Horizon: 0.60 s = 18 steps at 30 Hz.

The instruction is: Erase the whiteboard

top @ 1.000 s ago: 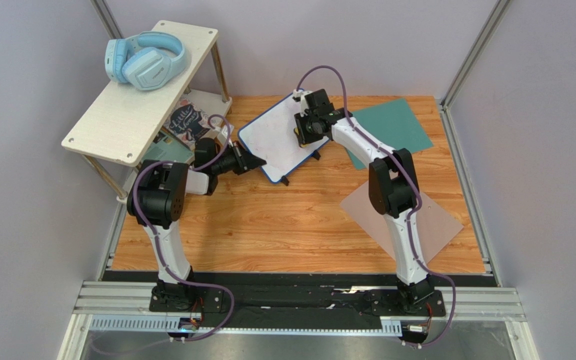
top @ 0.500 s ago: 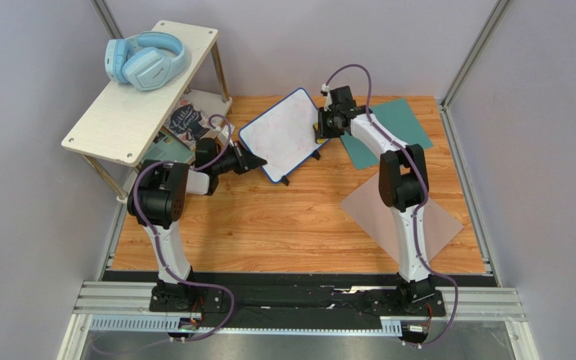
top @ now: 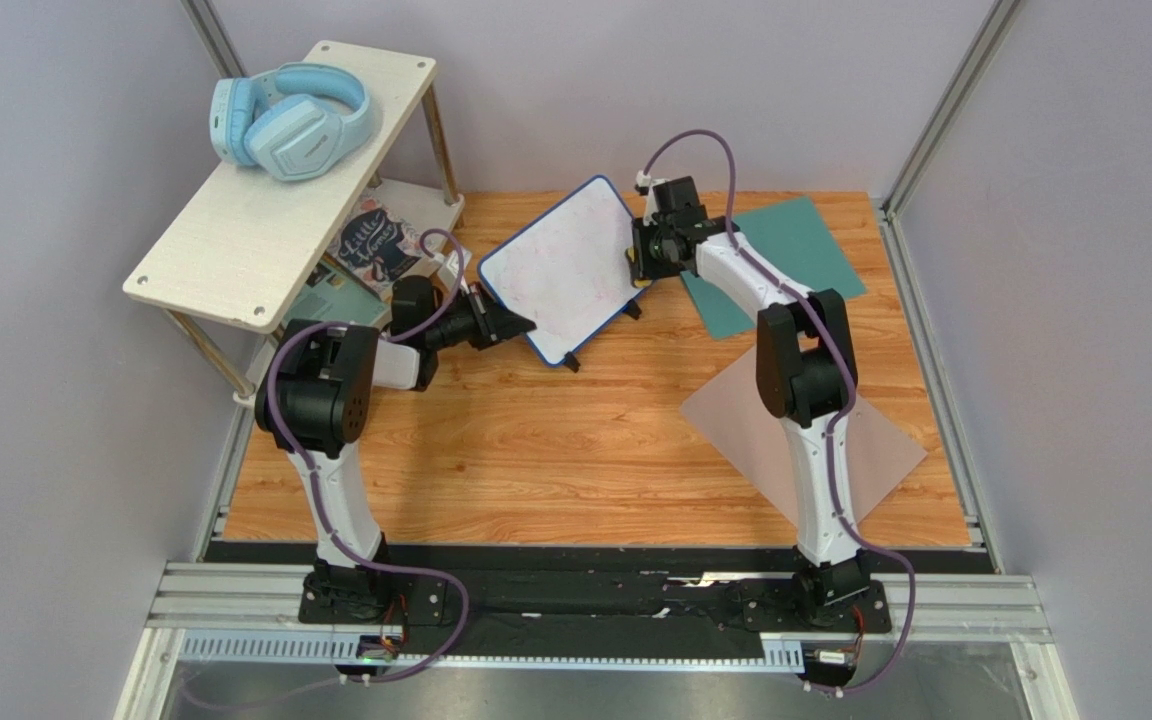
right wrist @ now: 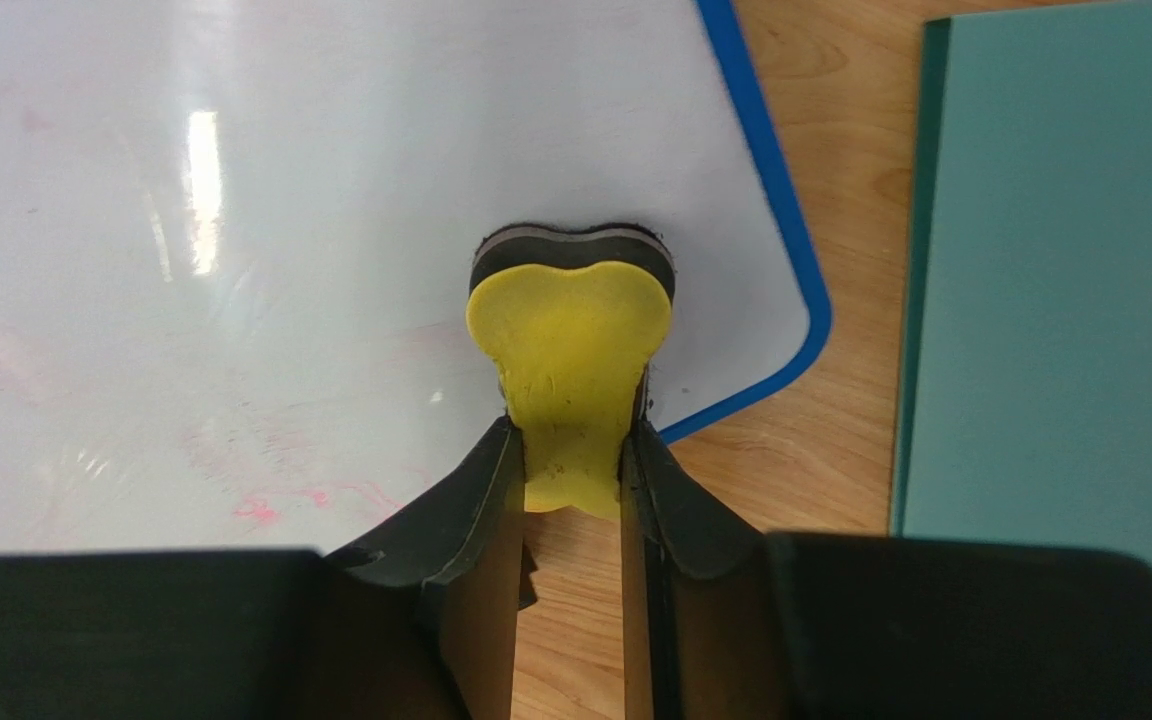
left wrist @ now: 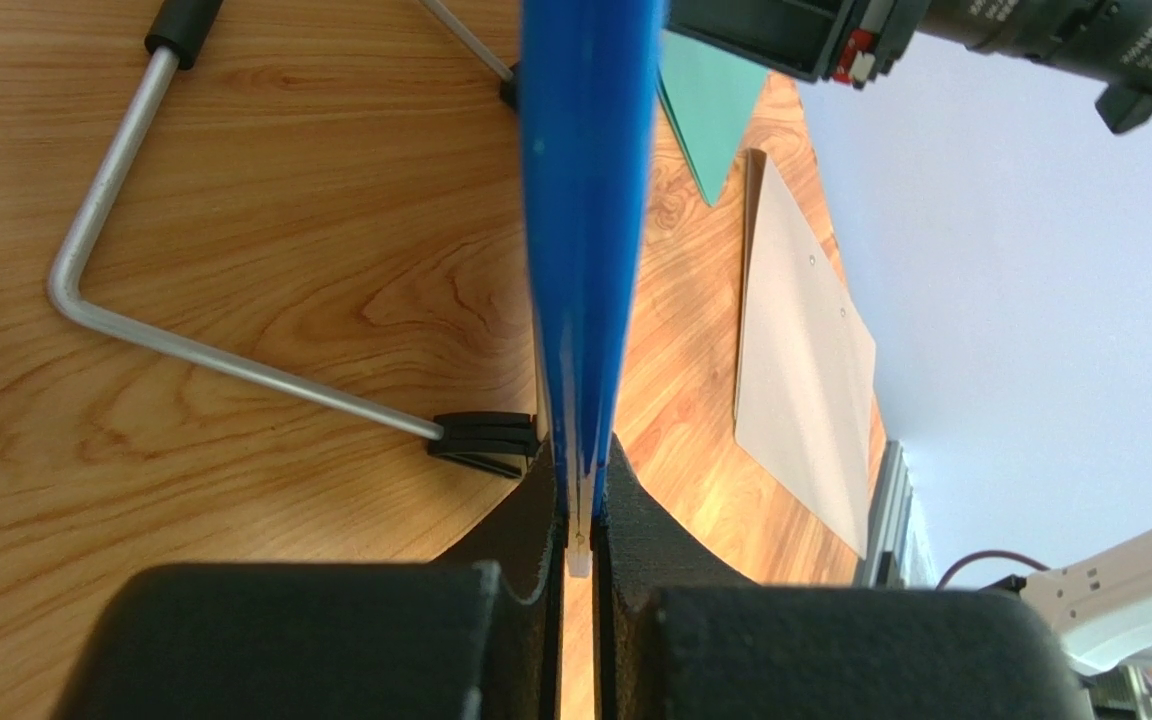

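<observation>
The whiteboard [top: 564, 267], white with a dark-blue frame, stands tilted on its feet at the back middle of the wooden table. My left gripper [top: 510, 321] is shut on the board's near-left edge; in the left wrist view the blue frame edge [left wrist: 585, 225] runs up from between my closed fingers [left wrist: 579, 503]. My right gripper [top: 639, 255] is shut on a yellow eraser [right wrist: 570, 360] with a black felt pad, pressed on the board's right part near its corner. Faint pink smears [right wrist: 259, 503] show on the board [right wrist: 312, 195] left of the eraser.
A teal sheet [top: 778, 255] lies right of the board and a grey-brown sheet [top: 838, 450] nearer on the right. A white shelf rack [top: 282, 180] with blue headphones [top: 289, 120] stands at the back left. The board's wire stand [left wrist: 162, 315] rests on the wood.
My right gripper moved with the eraser from the board's middle to its right edge a second ago, and is still moving. The left gripper and the board have not moved.
</observation>
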{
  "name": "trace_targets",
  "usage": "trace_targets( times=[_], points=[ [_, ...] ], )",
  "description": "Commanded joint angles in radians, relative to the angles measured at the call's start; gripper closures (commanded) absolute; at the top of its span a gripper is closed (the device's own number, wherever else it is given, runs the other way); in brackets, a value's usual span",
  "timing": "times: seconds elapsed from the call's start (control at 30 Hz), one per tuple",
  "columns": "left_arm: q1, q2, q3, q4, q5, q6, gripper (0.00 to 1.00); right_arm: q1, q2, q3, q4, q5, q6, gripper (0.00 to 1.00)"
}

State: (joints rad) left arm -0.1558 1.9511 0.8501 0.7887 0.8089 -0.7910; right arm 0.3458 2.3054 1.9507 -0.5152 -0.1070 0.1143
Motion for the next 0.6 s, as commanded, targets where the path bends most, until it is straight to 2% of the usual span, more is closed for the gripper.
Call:
trace_targets(
  times=[0.0,0.37,0.57],
  points=[
    [-0.014,0.019,0.004,-0.011,0.038,0.039,1.00,0.137,-0.029,-0.044,0.075,-0.046,-0.027,1.00],
    [-0.014,0.017,0.001,-0.003,0.035,0.036,1.00,0.261,-0.006,-0.016,-0.002,-0.026,-0.038,1.00],
    [-0.014,0.019,0.000,0.000,0.036,0.038,1.00,0.286,-0.006,-0.021,-0.014,-0.014,-0.001,1.00]
  ],
)
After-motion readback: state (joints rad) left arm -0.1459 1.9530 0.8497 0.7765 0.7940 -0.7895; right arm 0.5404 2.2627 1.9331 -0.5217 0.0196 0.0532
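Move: The right gripper already holds the yellow eraser on the board near its right-hand corner; the middle of the whiteboard lies about 12 cm to its left, 2 cm back and 2 cm higher. The nearer black stand foot is some 7 cm back, 1 cm left and 5 cm down; the green sheet is centred about 18 cm right, 2 cm ahead and 6 cm down. From the left gripper, pinching the board's edge, the board's middle is roughly 10 cm ahead, 4 cm right, and about level. Sweep the right gripper left and back across the whiteboard, about 8 cm left and 4 cm back, rising slightly with the tilted surface and easing off towards the end. Keep the eraser pinched with its pad against the board, and turn the hand some 10 degrees counter-clockwise. Keep the left gripper shut on the board's edge to steady it. ##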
